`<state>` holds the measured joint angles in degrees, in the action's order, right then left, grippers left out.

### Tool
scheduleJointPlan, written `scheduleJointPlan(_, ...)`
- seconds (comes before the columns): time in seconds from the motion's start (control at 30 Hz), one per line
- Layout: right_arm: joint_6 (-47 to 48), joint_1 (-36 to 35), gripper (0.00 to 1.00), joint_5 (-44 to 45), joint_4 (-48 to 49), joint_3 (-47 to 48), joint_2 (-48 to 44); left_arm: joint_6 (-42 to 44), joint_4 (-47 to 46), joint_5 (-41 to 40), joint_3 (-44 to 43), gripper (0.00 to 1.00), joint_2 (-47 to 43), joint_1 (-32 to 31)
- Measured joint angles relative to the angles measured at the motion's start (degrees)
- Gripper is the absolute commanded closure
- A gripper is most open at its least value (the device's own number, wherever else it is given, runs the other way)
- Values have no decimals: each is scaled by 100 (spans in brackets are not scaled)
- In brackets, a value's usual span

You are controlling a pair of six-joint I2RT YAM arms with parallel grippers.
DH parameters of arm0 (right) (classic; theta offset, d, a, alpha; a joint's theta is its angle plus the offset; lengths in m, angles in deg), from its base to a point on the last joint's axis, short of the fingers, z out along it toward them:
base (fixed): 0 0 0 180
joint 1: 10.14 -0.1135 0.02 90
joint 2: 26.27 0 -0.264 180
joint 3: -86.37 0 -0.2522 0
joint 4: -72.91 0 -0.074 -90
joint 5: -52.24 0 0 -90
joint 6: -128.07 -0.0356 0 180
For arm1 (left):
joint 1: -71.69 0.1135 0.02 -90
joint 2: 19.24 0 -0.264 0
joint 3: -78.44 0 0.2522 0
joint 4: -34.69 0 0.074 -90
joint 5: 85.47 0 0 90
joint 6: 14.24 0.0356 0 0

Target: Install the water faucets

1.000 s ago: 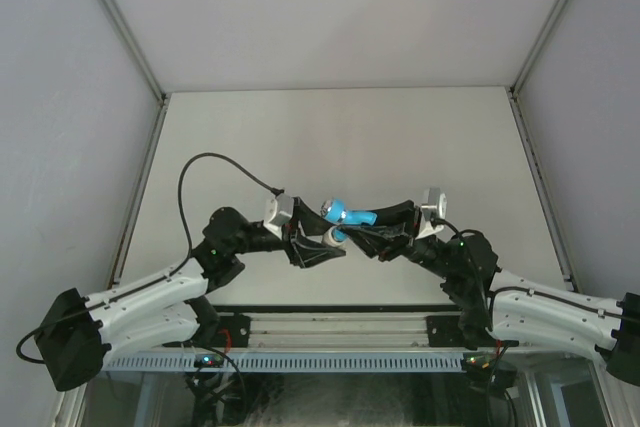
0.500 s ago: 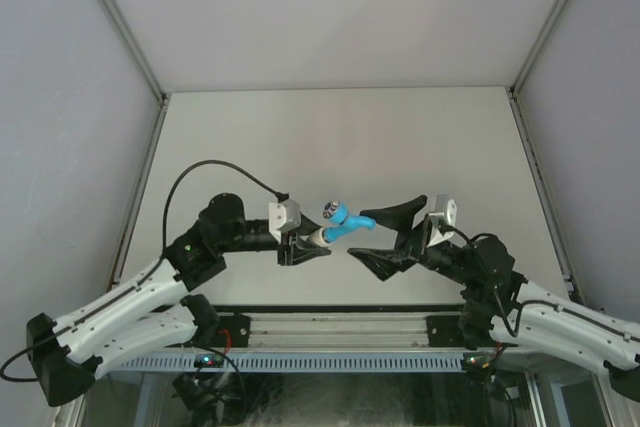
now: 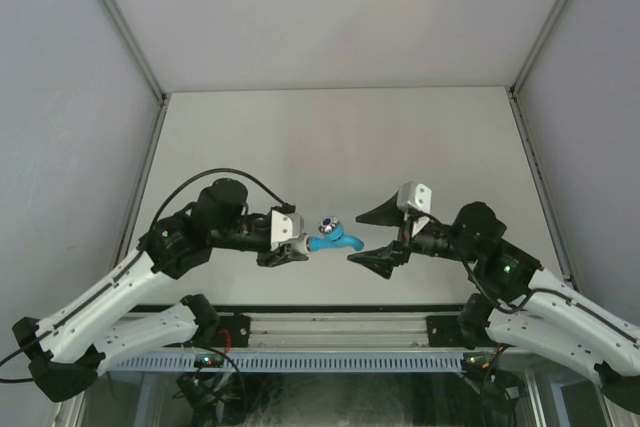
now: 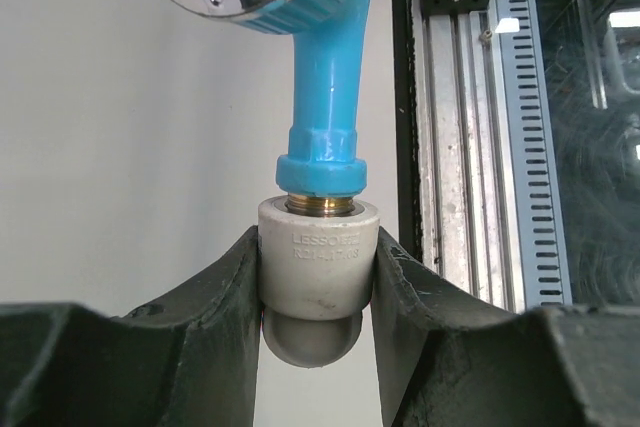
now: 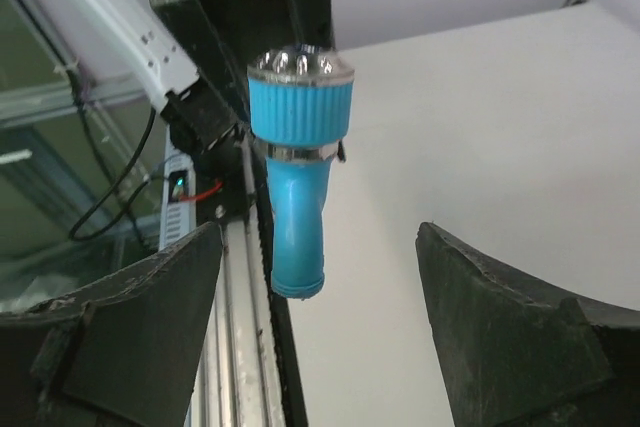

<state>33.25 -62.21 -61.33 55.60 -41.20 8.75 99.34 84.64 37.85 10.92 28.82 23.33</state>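
The blue water faucet (image 3: 335, 238) hangs in the air above the table's near middle, its threaded end seated in a white-grey pipe fitting (image 3: 299, 243). My left gripper (image 3: 290, 248) is shut on that fitting. In the left wrist view the fitting (image 4: 317, 267) sits pinched between both fingers, and the faucet (image 4: 325, 107) rises from it with a band of brass thread showing. My right gripper (image 3: 366, 237) stands open just right of the spout, touching nothing. From the right wrist, the faucet (image 5: 298, 177) hangs ahead of the open right gripper (image 5: 320, 282), nearer its left finger.
The aluminium rail (image 3: 330, 327) with its slotted cable duct runs along the table's near edge, below both grippers. Grey enclosure walls stand at the left, right and back of the white table (image 3: 340, 137). A black cable (image 3: 215, 179) loops over the left arm.
My right gripper has let go of the faucet and opened wide. My left gripper has shut on the fitting and turned.
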Motion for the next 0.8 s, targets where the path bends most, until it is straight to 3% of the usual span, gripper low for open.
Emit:
scheduleJointPlan(0.23, -210, 22, 28, -719, 59, 35, 831, 514, 584, -238, -273, 100, 168, -59)
scheduleJointPlan(0.33, -369, 20, 39, -728, 186, 35, 968, 612, 715, -448, -273, 100, 293, -186)
scheduleJointPlan(0.43, -584, 20, 62, -695, 422, 35, 1051, 693, 802, -634, -273, 100, 345, -310)
scheduleJointPlan(0.53, -898, 15, 78, -616, 610, 37, 1204, 732, 817, -855, -273, 100, 339, -393)
scheduleJointPlan(0.7, -1655, 20, 95, -210, 804, 37, 1360, 815, 817, -1349, -271, 100, 210, -483)
scheduleJointPlan(0.8, -2249, 17, 93, 111, 896, 35, 1375, 885, 715, -1676, -249, 100, 44, -590)
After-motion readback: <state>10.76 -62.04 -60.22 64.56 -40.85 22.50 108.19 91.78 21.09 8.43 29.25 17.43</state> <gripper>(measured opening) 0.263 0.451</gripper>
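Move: The blue faucet, hanging from the white fitting in the left gripper, has its middle about 6 cm left of the open right gripper, level with it fore and aft and perhaps 2 cm lower. Its round handle lies some 7 cm left and 2 cm ahead of that gripper, at about its height; the white fitting is 14 cm left, 1 cm back and 4 cm lower. From the left gripper, the faucet's middle is about 8 cm right, 1 cm ahead and 2 cm higher. Bring the right gripper left about 4 cm and down some 3 cm onto the faucet, then ease it 2 cm forward while closing its fingers on the body just under the handle, rolling the wrist about 25 degrees so its forward side dips. Keep the left fingers shut on the white fitting; sink that hand 2.5 cm, then let it drift left and forward, tilting some 15 degrees. ##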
